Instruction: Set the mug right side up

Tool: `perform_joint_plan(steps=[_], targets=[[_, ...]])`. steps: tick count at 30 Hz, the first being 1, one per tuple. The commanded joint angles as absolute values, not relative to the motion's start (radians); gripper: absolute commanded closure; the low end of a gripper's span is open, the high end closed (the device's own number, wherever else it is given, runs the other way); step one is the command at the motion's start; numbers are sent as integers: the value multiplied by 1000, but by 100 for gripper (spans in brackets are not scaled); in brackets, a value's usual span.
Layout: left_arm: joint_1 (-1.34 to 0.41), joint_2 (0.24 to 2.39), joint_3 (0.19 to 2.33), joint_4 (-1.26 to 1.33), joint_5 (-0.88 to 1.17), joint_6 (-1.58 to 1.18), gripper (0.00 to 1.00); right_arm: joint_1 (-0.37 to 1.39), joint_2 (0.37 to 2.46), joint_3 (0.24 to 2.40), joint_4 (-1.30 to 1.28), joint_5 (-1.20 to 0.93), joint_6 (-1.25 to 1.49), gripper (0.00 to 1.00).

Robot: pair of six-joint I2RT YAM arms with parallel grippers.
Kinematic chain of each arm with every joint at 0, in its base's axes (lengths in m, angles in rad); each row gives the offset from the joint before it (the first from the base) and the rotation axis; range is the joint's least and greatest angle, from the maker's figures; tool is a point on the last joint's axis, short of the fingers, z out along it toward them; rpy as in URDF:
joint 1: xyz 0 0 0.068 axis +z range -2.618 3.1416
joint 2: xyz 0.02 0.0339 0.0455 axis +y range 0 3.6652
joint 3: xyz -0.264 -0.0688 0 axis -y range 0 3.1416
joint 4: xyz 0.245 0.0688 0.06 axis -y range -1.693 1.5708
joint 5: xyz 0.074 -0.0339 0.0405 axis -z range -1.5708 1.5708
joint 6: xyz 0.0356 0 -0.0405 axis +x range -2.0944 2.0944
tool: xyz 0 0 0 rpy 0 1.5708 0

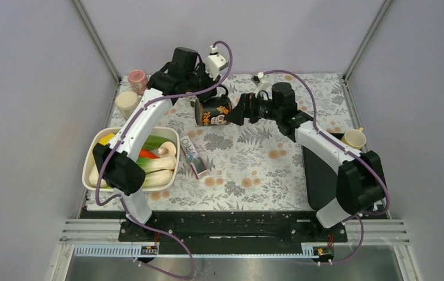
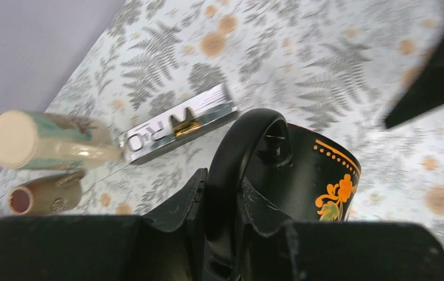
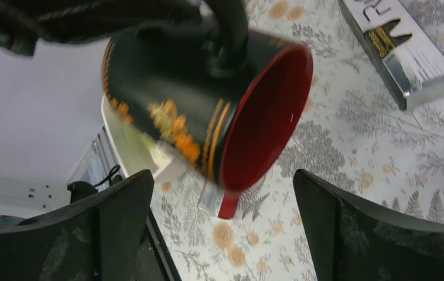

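Note:
The mug [image 1: 212, 111] is black with orange flowers and a red inside. It hangs in the air on its side, above the patterned table. My left gripper [image 2: 222, 202] is shut on the mug's black handle [image 2: 240, 158], with one finger on each side of it. In the right wrist view the mug [image 3: 196, 99] fills the upper middle, its red mouth facing right and down. My right gripper [image 3: 222, 202] is open, just right of the mug in the top view [image 1: 235, 111], its fingers wide apart and not touching it.
A silver box [image 1: 194, 155] lies on the table below the mug. A white tub [image 1: 94, 146] of vegetables sits at the left. Two cups [image 1: 127, 102] stand at the back left, a cream mug [image 1: 354, 139] at the right by a black mat [image 1: 316, 172].

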State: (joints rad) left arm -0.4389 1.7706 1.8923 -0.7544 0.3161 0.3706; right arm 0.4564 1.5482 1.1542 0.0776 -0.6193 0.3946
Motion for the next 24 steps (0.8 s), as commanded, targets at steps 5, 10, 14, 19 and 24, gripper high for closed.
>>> perform_joint_plan(steps=[5,10,14,19,24], targets=[[-470,1677,2030,-721,511,228,100,487,1635,1213,408,-810,607,30],[-472,1684,2036,-718,505,214,100,488,1584,1151,528,-802,655,100],[-458,1664,2005,-715,435,223,9,477,1482,1180,111,-602,406,100],[-395,1617,1960,-712,340,216,1,411,1392,1261,-396,-195,196,100],[-367,1566,1877,-716,241,262,1,270,1360,1261,-633,78,108,100]])
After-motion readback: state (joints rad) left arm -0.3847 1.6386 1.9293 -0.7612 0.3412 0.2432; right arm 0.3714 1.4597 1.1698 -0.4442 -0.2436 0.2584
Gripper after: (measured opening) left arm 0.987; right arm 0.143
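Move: The black mug hangs from the left gripper by its handle, its middle about 6 cm back, 1 cm left and 4 cm below. From the open right gripper it is some 8 cm left, level with it in reach and height. On the table about 25 cm below the left hand, the dark carton lies 10 cm ahead and 2 cm left, the red-edged carton 8 cm back and 8 cm left. The black tray's middle lies about 37 cm right of the right hand, 7 cm back and 21 cm lower. Bring the open right gripper up and left about 5 cm each way onto the black mug's rim and pinch the wall, one finger inside, while the left raises it slightly. Then open the left gripper off the handle and back it up and left; swing the right some 15 cm right and 12 cm down, tipping its fingers about 40 degrees downward and turning clockwise. ##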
